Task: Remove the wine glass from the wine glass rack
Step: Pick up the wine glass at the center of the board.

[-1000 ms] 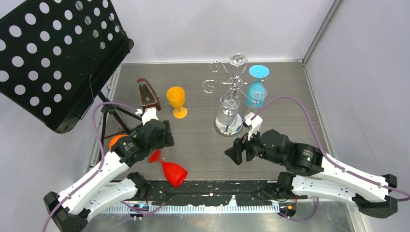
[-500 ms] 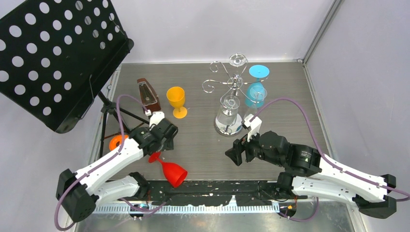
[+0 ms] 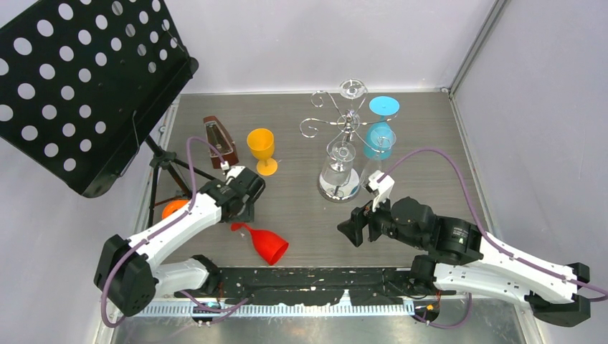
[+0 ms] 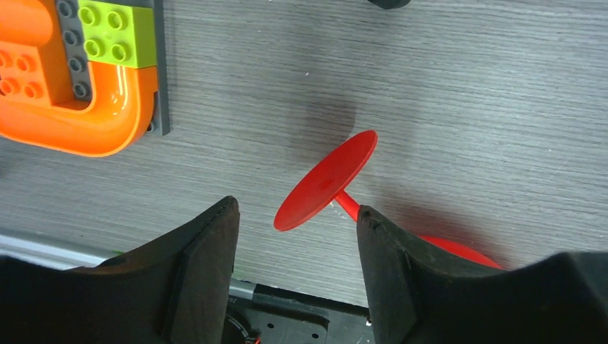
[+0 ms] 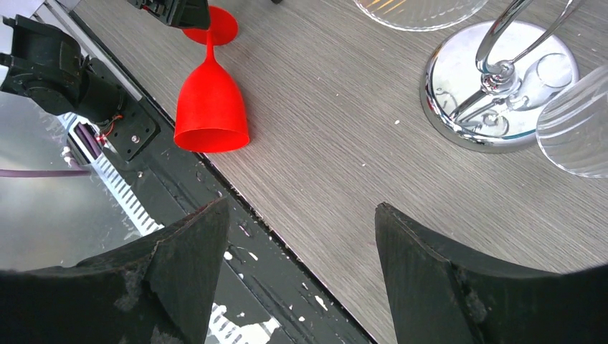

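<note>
The chrome wine glass rack (image 3: 347, 123) stands at the back middle on a round mirrored base (image 5: 439, 109). A clear wine glass (image 3: 338, 169) hangs upside down on its near side, a blue one (image 3: 379, 134) on its right, and another clear one (image 3: 353, 89) at the back. A red wine glass (image 3: 266, 243) lies on its side on the table. My left gripper (image 4: 297, 223) is open, with the red glass's foot (image 4: 326, 180) just beyond its fingertips, untouched. My right gripper (image 5: 301, 215) is open and empty, hovering near the table's front edge, in front of the rack.
A yellow goblet (image 3: 262, 147) stands upright left of the rack, with a brown metronome (image 3: 219, 140) beside it. A black perforated music stand (image 3: 79, 79) looms at the back left. An orange and green brick piece (image 4: 79, 79) lies at the table's left edge.
My left arm came down and turned and its jaws narrowed a little. The red glass shifted right along the table. The right arm dropped back slightly.
</note>
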Controlling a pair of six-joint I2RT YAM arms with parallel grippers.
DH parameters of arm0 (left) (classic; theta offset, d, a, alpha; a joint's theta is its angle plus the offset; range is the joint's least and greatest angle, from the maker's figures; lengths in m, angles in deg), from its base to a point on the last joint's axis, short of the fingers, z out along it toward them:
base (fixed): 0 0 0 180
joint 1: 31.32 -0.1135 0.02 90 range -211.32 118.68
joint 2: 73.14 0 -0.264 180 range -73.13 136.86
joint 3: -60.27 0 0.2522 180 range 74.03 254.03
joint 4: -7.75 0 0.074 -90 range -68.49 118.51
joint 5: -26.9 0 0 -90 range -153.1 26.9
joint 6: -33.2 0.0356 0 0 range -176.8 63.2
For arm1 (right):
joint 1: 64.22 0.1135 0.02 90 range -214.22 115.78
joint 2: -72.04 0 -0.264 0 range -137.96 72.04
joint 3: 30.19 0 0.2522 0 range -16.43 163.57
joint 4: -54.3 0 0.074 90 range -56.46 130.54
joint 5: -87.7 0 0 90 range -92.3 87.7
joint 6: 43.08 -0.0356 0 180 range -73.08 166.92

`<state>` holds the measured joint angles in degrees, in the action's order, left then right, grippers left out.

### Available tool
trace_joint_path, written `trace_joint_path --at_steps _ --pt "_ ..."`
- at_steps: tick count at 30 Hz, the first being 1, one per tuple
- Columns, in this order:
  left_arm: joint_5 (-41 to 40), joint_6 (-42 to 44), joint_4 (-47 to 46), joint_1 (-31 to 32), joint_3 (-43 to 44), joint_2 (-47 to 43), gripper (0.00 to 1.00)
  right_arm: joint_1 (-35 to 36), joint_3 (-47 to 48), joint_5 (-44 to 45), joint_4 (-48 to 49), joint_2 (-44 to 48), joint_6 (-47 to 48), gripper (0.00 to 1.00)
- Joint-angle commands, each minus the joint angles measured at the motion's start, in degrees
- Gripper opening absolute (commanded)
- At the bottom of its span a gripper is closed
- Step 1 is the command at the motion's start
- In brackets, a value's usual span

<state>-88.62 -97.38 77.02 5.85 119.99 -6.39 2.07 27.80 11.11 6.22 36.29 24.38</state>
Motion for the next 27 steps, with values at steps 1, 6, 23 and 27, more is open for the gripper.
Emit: trace_joint_path --at_steps 1,6,23,27 --pt "4.8 3.2 -5.0 -2.7 -1.1 0.4 0.59 0.3 -0.1 2.0 1.0 1.4 0.5 0.8" --pt "6.3 5.1 -6.2 -3.5 -0.9 1.9 0.42 0.3 -0.4 2.1 1.1 1.2 0.1 0.8" --pt "11.3 6.9 -9.1 -4.1 -4.4 -1.6 0.0 0.3 2.2 1.9 -0.1 -0.3 -1.0 0.8" --pt "11.0 6.0 -8.2 -4.1 -4.5 -8.1 0.0 0.5 2.9 0.3 0.1 -0.6 -2.0 0.8"
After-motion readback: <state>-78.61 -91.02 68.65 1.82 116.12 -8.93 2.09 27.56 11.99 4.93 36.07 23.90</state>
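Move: The foot of the lying red wine glass is just below the left hand's open fingers, about 1 cm ahead, 1 cm right and 2 cm down; its bowl is some 10 cm right and 5 cm back. The yellow glass stands about 19 cm ahead and 8 cm right, the orange toy 17 cm left and 5 cm ahead. From the right hand the foot is roughly 30 cm left, 6 cm ahead and 16 cm below. Left hand eases about 2 cm right and slightly down, shutting its fingers to pinch the red glass's foot edge-on. ##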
